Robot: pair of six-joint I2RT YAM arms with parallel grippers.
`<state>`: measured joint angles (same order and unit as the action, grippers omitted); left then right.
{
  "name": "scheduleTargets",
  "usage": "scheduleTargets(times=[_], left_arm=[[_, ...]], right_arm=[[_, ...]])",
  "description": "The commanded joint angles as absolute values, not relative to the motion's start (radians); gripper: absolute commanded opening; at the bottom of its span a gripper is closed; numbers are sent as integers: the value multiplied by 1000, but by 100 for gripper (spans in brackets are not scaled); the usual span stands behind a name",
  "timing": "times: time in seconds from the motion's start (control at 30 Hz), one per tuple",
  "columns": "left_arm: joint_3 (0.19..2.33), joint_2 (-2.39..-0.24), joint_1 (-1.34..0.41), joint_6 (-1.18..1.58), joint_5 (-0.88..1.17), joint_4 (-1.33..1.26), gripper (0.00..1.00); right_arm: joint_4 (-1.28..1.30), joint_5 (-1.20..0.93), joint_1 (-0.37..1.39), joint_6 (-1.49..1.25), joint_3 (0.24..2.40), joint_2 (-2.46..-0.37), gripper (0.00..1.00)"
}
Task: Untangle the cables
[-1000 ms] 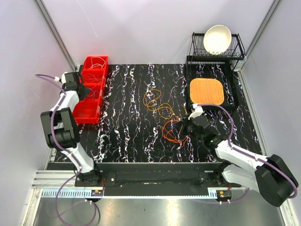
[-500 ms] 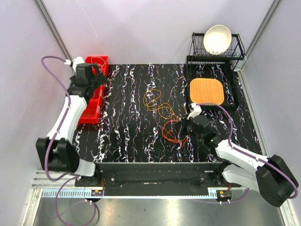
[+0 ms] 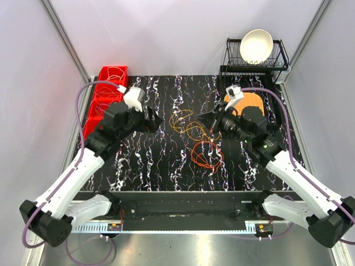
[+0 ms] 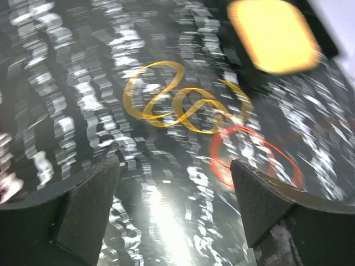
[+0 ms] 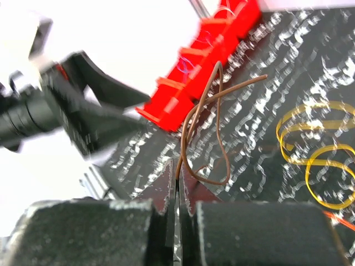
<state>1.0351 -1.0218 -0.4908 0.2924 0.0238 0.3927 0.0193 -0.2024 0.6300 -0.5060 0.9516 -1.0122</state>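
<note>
Yellow cables (image 3: pixel 187 123) lie in loose loops mid-table, with an orange cable (image 3: pixel 206 155) coiled just in front of them. In the left wrist view the yellow cables (image 4: pixel 178 105) and the orange cable (image 4: pixel 252 158) lie ahead of my left gripper (image 4: pixel 175 188), which is open and empty above the black surface. From above, my left gripper (image 3: pixel 154 119) hovers just left of the yellow loops. My right gripper (image 3: pixel 213 119) is raised to their right. It (image 5: pixel 178 173) is shut on a thin brown cable (image 5: pixel 206 124) that loops up from its tips.
Red bins (image 3: pixel 106 88) holding thin wires stand at the table's far left edge. An orange mat (image 3: pixel 239 100), partly under my right arm, lies at the back right, with a dish rack (image 3: pixel 280 55) holding a white bowl (image 3: pixel 256 45) behind it.
My left arm swung from the red bins out over the table toward the yellow cables, and its gripper opened. My right gripper rose and moved back from the orange cable, shut on the brown cable.
</note>
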Motion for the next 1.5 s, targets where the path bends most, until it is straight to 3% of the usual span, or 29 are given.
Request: scheduleTargets(times=[0.0, 0.3, 0.5, 0.73, 0.8, 0.83, 1.07, 1.23, 1.27, 1.4, 1.47], left_arm=[[1035, -973, -574, 203, 201, 279, 84], [1078, -1075, -770, 153, 137, 239, 82], [1117, -1175, -853, 146, 60, 229, 70], [1121, -1227, -868, 160, 9, 202, 42], [1132, -1244, -871, 161, 3, 204, 6], [1138, -1247, -871, 167, -26, 207, 0], [1258, -1242, -871, 140, -98, 287, 0], [1462, -1262, -873, 159, -54, 386, 0], [1494, -1262, -870, 167, -54, 399, 0], [1655, -1255, -813, 231, -6, 426, 0], [1710, -1258, -786, 244, 18, 445, 0]], right_arm=[[101, -270, 624, -544, 1019, -1025, 0], [97, -281, 624, -603, 994, -999, 0], [100, -284, 623, -604, 994, -983, 0], [100, -288, 623, -603, 991, -979, 0], [100, -287, 624, -603, 986, -977, 0], [100, -282, 624, -600, 983, -979, 0], [98, -239, 624, -586, 956, -980, 0], [81, -204, 623, -577, 950, -1020, 1], [77, -195, 624, -578, 945, -1052, 15], [64, -259, 620, -580, 972, -1225, 37], [58, -313, 621, -598, 983, -1334, 40]])
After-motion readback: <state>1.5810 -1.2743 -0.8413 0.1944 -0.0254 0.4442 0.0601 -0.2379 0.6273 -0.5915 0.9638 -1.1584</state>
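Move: The brown cable, already pinched in the shut right fingers, hangs about 14 cm to the left hand's right, some 4 cm back and a touch lower. From the right hand, the open left gripper waits roughly 16 cm to the left, 3 cm ahead and 5 cm lower. On the table some 25 cm below the left hand, the yellow cable lies about 11 cm ahead and 15 cm right, the orange cable 2 cm back and 21 cm right. The left fingers close on the brown cable just below the right fingertips, after reaching some 13 cm right and 6 cm back, slightly down, turning about 25 degrees clockwise; then they lift it some 18 cm. The right hand holds nearly still until the end, when its fingers part to release the cable and it dips a few centimetres, edging forward. ##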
